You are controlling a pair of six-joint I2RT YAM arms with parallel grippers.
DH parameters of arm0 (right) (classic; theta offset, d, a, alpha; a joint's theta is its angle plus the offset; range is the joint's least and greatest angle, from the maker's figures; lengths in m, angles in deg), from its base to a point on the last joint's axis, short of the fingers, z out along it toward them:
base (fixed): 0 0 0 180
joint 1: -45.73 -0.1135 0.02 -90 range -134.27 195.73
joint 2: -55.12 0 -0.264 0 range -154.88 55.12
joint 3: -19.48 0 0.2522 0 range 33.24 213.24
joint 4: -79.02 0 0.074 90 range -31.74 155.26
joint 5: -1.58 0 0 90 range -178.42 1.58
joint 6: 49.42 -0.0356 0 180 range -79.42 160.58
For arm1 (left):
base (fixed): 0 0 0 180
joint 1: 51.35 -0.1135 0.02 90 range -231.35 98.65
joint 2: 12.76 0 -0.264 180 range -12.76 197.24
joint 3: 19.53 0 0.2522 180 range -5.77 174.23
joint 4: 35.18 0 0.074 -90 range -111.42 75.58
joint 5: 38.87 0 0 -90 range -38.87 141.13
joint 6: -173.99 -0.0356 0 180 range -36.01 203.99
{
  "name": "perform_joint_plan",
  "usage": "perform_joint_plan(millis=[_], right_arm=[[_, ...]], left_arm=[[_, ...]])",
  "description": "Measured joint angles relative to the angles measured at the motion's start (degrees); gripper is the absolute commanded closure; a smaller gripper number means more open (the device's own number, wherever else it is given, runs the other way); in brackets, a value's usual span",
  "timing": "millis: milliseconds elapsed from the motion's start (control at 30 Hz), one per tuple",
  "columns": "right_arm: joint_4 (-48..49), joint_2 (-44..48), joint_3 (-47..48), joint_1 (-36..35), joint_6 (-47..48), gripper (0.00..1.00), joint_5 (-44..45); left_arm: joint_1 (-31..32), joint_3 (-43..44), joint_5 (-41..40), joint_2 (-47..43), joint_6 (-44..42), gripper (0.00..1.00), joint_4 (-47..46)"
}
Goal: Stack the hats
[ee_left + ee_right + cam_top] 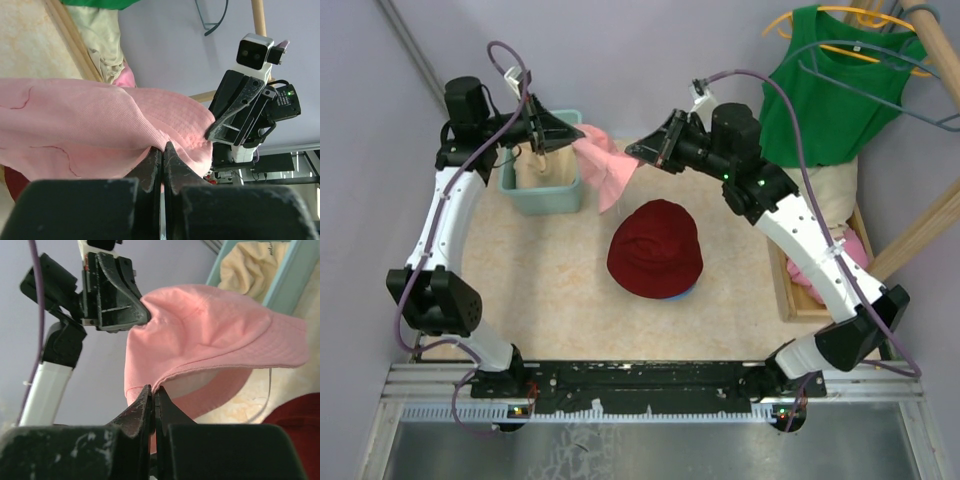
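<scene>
A pink hat (605,165) hangs in the air between both grippers, behind the table's middle. My left gripper (582,133) is shut on one edge of its brim (165,142). On the opposite edge (156,388), my right gripper (632,152) is shut as well. Below it on the table lies a dark red hat (655,248), crown up, on top of a blue hat (676,296) of which only a sliver of brim shows. A beige hat (542,170) lies inside the teal basket (542,195), also visible in the right wrist view (247,267).
The teal basket stands at the back left. A green tank top (830,85) hangs on a hanger at the back right. A wooden crate (790,290) with pale and pink cloth sits along the table's right edge, under my right arm.
</scene>
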Motion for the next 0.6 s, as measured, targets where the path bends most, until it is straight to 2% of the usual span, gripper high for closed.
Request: perform_joint_plan(millis=[333, 600], right_arm=[[-5.8, 5.4, -7.5, -0.1, 5.0, 1.0, 3.2], [-11.0, 10.4, -8.8, -0.1, 7.7, 1.0, 6.2]], left_arm=[[3.5, -2.1, -0.1, 0.0, -3.2, 1.0, 3.4], [6.4, -2.2, -0.2, 0.0, -5.8, 1.0, 8.1]])
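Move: The pink hat hangs pinched between both grippers; its goal is the dark red hat on the stand, some 14 cm back, 14 cm to the right and 24 cm below the left gripper. From the right gripper the red hat lies about 8 cm back, 5 cm to the right and 26 cm below, with the blue hat right under it, 3 cm lower. The bin with the tan hat is roughly 6 cm ahead, 11 cm left and 34 cm below the left gripper. Keep both grippers shut on the pink hat's brim and carry the hat between them down, right and back towards the red hat. Bring the left gripper about 6 cm along that slant; let the right one drop about 5 cm early, then level off while still going right and back, its fingers tipping down some 10 degrees. ##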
